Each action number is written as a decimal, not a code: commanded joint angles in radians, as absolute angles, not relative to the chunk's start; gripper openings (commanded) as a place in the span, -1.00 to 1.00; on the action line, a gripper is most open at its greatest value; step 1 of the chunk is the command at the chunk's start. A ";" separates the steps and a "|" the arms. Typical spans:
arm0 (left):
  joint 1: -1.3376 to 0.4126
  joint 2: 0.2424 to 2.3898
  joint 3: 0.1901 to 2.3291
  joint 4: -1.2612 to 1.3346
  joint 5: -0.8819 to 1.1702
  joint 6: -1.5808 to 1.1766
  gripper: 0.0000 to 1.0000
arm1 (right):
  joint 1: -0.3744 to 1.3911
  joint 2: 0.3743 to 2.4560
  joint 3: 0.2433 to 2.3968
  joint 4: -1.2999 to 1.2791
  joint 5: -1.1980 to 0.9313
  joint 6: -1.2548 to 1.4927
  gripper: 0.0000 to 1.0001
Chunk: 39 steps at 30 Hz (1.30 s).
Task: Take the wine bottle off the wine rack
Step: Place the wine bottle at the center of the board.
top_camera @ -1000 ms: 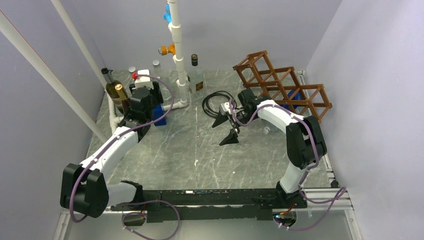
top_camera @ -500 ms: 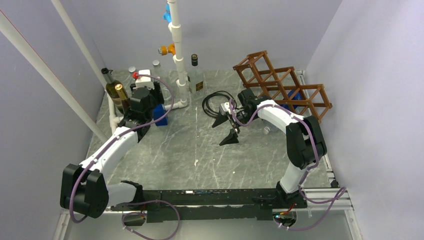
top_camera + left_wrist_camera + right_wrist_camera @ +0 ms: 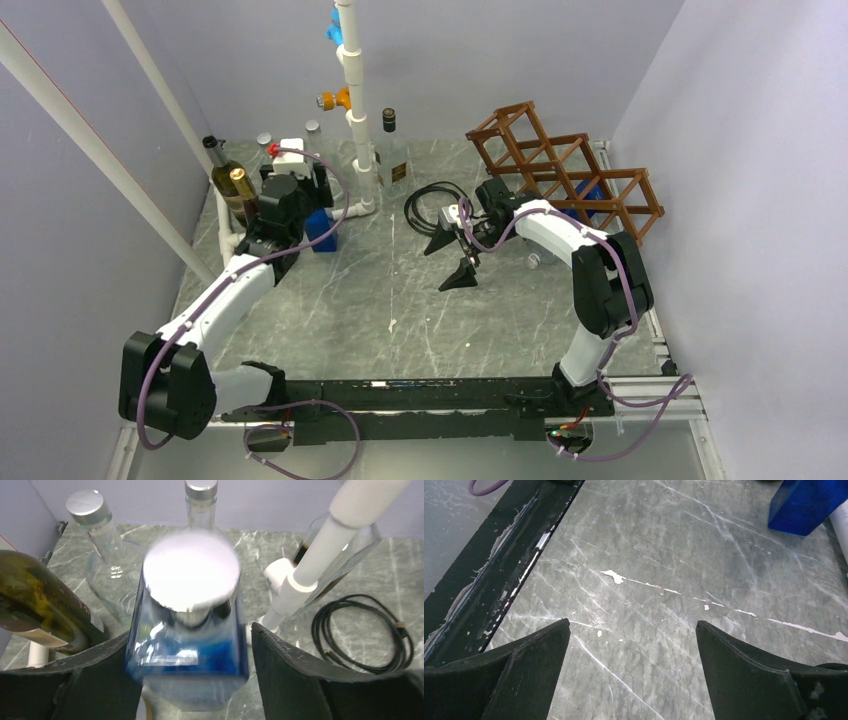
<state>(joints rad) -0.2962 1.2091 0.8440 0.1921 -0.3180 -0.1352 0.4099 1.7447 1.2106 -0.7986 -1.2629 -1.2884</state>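
The wine bottle, blue and square-shouldered with a silver cap, stands on the table at the back left, away from the wine rack. My left gripper straddles it from the side, open. A gap shows at the right finger, while the left finger is close to the glass. The bottle looks blurred against a sharp background. My right gripper hangs open over bare table mid-scene with nothing between its fingers. Something blue shows inside the rack's lower cells, partly hidden by the right arm.
An olive-green bottle and clear capped bottles crowd the back left corner. A white pipe stand rises just right of the blue bottle. A black cable coil lies beside it, and a clear bottle stands behind.
My left gripper's fingers have spread wider around the blue bottle and the wrist has shifted slightly. The right arm has not moved.
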 commanded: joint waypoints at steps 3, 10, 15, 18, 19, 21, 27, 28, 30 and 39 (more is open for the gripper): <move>-0.299 1.146 0.915 0.237 -0.304 -0.131 0.67 | 0.407 1.730 1.207 -0.782 -1.289 -1.292 0.99; -0.299 1.119 0.931 0.202 -0.315 -0.129 0.95 | 0.407 1.730 1.207 -0.781 -1.289 -1.290 0.99; -0.299 1.083 0.944 0.169 -0.315 -0.119 0.99 | 0.407 1.732 1.207 -0.781 -1.289 -1.291 0.99; -0.299 1.057 0.950 0.148 -0.308 -0.112 0.99 | 0.407 1.731 1.206 -0.781 -1.288 -1.291 0.99; -0.299 1.048 0.953 0.141 -0.302 -0.108 0.99 | 0.407 1.732 1.206 -0.781 -1.288 -1.291 0.99; -0.299 1.028 0.957 0.127 -0.297 -0.106 0.99 | 0.407 1.731 1.207 -0.781 -1.287 -1.290 0.99; -0.299 0.960 0.958 0.094 -0.283 -0.097 0.99 | 0.407 1.733 1.207 -0.785 -1.282 -1.294 0.99; -0.299 0.948 0.957 0.088 -0.280 -0.097 0.99 | 0.407 1.732 1.207 -0.786 -1.281 -1.296 0.99; -0.299 0.925 0.958 0.074 -0.268 -0.096 0.99 | 0.405 1.731 1.208 -0.792 -1.278 -1.301 0.99; -0.299 0.835 0.945 0.012 -0.065 -0.116 0.99 | 0.389 1.723 1.213 -0.814 -1.276 -1.318 0.99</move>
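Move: The blue wine bottle stands between the left fingers, its middle some 9 cm below the hand point. To the left hand's left, their middles also about 9 cm down, stand the gold-topped bottle (about 9 cm left, 4 cm back) and the green bottle (some 15 cm left, 4 cm ahead); a clear bottle is about 10 cm straight ahead. From the right hand, the blue bottle is about 30 cm left and 15 cm ahead, roughly level. Left fingers open wide off the blue wine bottle; the hand rises about 11 cm, backing 7 cm away. ##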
